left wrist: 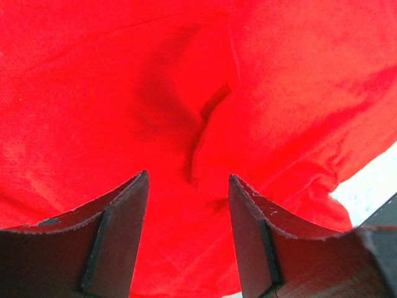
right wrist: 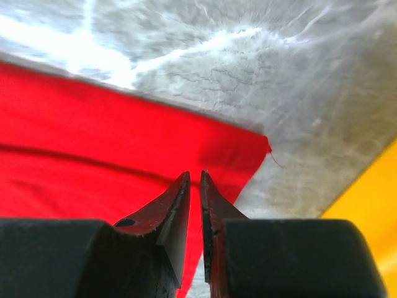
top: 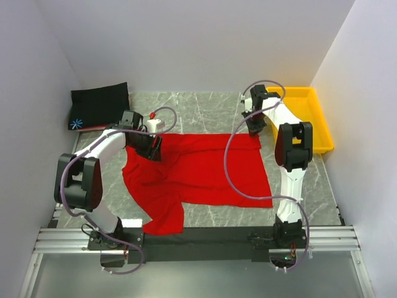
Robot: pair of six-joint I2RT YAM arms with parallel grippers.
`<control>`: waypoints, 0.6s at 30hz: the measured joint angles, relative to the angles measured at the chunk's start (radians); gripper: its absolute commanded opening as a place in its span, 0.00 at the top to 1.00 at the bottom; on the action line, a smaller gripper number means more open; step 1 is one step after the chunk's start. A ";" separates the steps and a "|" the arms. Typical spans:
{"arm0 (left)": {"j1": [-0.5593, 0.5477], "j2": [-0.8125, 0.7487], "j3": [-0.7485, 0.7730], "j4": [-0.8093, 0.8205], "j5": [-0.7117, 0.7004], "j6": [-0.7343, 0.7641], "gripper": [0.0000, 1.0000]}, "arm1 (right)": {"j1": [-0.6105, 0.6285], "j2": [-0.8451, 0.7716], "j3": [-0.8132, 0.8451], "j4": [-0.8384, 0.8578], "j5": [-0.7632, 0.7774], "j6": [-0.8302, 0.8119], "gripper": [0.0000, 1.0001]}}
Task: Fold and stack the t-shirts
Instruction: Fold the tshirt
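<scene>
The red t-shirt point(top: 205, 171) lies spread on the marble table, its near left part bunched toward the front edge. My left gripper point(top: 151, 148) hangs low over the shirt's far left part. Its jaws are open, with wrinkled red cloth point(left wrist: 279, 74) below the left gripper point(left wrist: 188, 177). My right gripper point(top: 253, 128) is at the shirt's far right corner. In the right wrist view the right gripper point(right wrist: 194, 177) is pinched nearly together on the hem of the red t-shirt point(right wrist: 93, 136) beside that corner. A folded black t-shirt point(top: 99, 102) with a starburst mark lies at the back left.
A yellow tray point(top: 322, 124) stands at the back right, just right of my right arm, and the yellow tray point(right wrist: 372, 198) also shows at the edge of the right wrist view. White walls close in the table point(top: 205, 108) on the left, back and right.
</scene>
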 measured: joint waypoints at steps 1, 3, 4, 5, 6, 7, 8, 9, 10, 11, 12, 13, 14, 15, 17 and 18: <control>0.000 0.006 0.000 0.003 -0.001 -0.003 0.40 | 0.000 0.012 0.000 -0.001 0.005 0.000 0.82; 0.000 0.013 0.000 0.007 -0.003 -0.016 0.40 | 0.000 0.034 -0.003 -0.006 0.017 0.000 0.82; 0.000 0.014 0.000 0.006 -0.004 -0.018 0.40 | 0.000 0.039 -0.009 -0.007 0.024 -0.001 0.82; 0.000 0.014 0.000 0.007 -0.005 -0.019 0.40 | 0.000 0.040 -0.018 -0.008 0.027 -0.001 0.82; 0.000 0.014 0.001 0.007 -0.005 -0.020 0.41 | 0.000 0.040 -0.027 -0.010 0.029 -0.003 0.82; 0.000 0.014 0.002 0.007 -0.006 -0.020 0.40 | 0.000 0.040 -0.031 -0.018 0.031 -0.005 0.83; 0.000 0.014 0.002 0.008 -0.008 -0.021 0.40 | 0.000 0.040 -0.037 -0.020 0.031 -0.008 0.83; 0.001 0.014 0.002 0.008 -0.009 -0.021 0.40 | 0.000 0.040 -0.041 -0.026 0.031 -0.010 0.83; 0.001 0.014 0.002 0.009 -0.010 -0.023 0.40 | 0.000 0.040 -0.043 -0.034 0.030 -0.013 0.83; 0.003 0.014 0.002 0.009 -0.011 -0.023 0.40 | 0.000 0.039 -0.044 -0.040 0.027 -0.018 0.83; 0.003 0.014 0.002 0.010 -0.011 -0.023 0.40 | 0.000 0.038 -0.046 -0.043 0.026 -0.021 0.83; 0.003 0.014 0.002 0.010 -0.012 -0.023 0.40 | 0.000 0.032 -0.054 -0.045 0.023 -0.028 0.83; 0.005 0.014 0.002 0.011 -0.012 -0.023 0.40 | 0.000 0.021 -0.068 -0.049 0.020 -0.035 0.83; 0.005 0.014 0.002 0.011 -0.012 -0.023 0.40 | 0.000 0.008 -0.083 -0.056 0.016 -0.040 0.83; 0.007 0.014 0.002 0.014 -0.013 -0.023 0.40 | 0.000 -0.019 -0.116 -0.066 0.005 -0.055 0.82; 0.009 0.014 0.002 0.015 -0.013 -0.023 0.40 | 0.000 -0.036 -0.136 -0.074 -0.001 -0.064 0.82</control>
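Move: The right hand's nearly shut fingertips hang about 3 cm above the red shirt, just inside its far edge. The right end of the shirt's crease lies some 6 cm back, about 0 cm sideways; the shirt's far right corner is roughly 2 cm ahead and 3 cm right. The yellow bin's middle is some 6 cm ahead and 18 cm right. From the left hand the crease end lies about 40 cm right, 4 cm ahead and 5 cm lower. Down first, then back: the right hand sinks about 3 cm onto the strip between the shirt's far edge and the crease while starting to draw back, then strokes towards the crease, some 5 cm back in all and slightly right. Its narrow finger gap hardly changes; the fingertips meet the cloth, the wrist tips about 10 degrees, and the hand eases up a little at the end. ##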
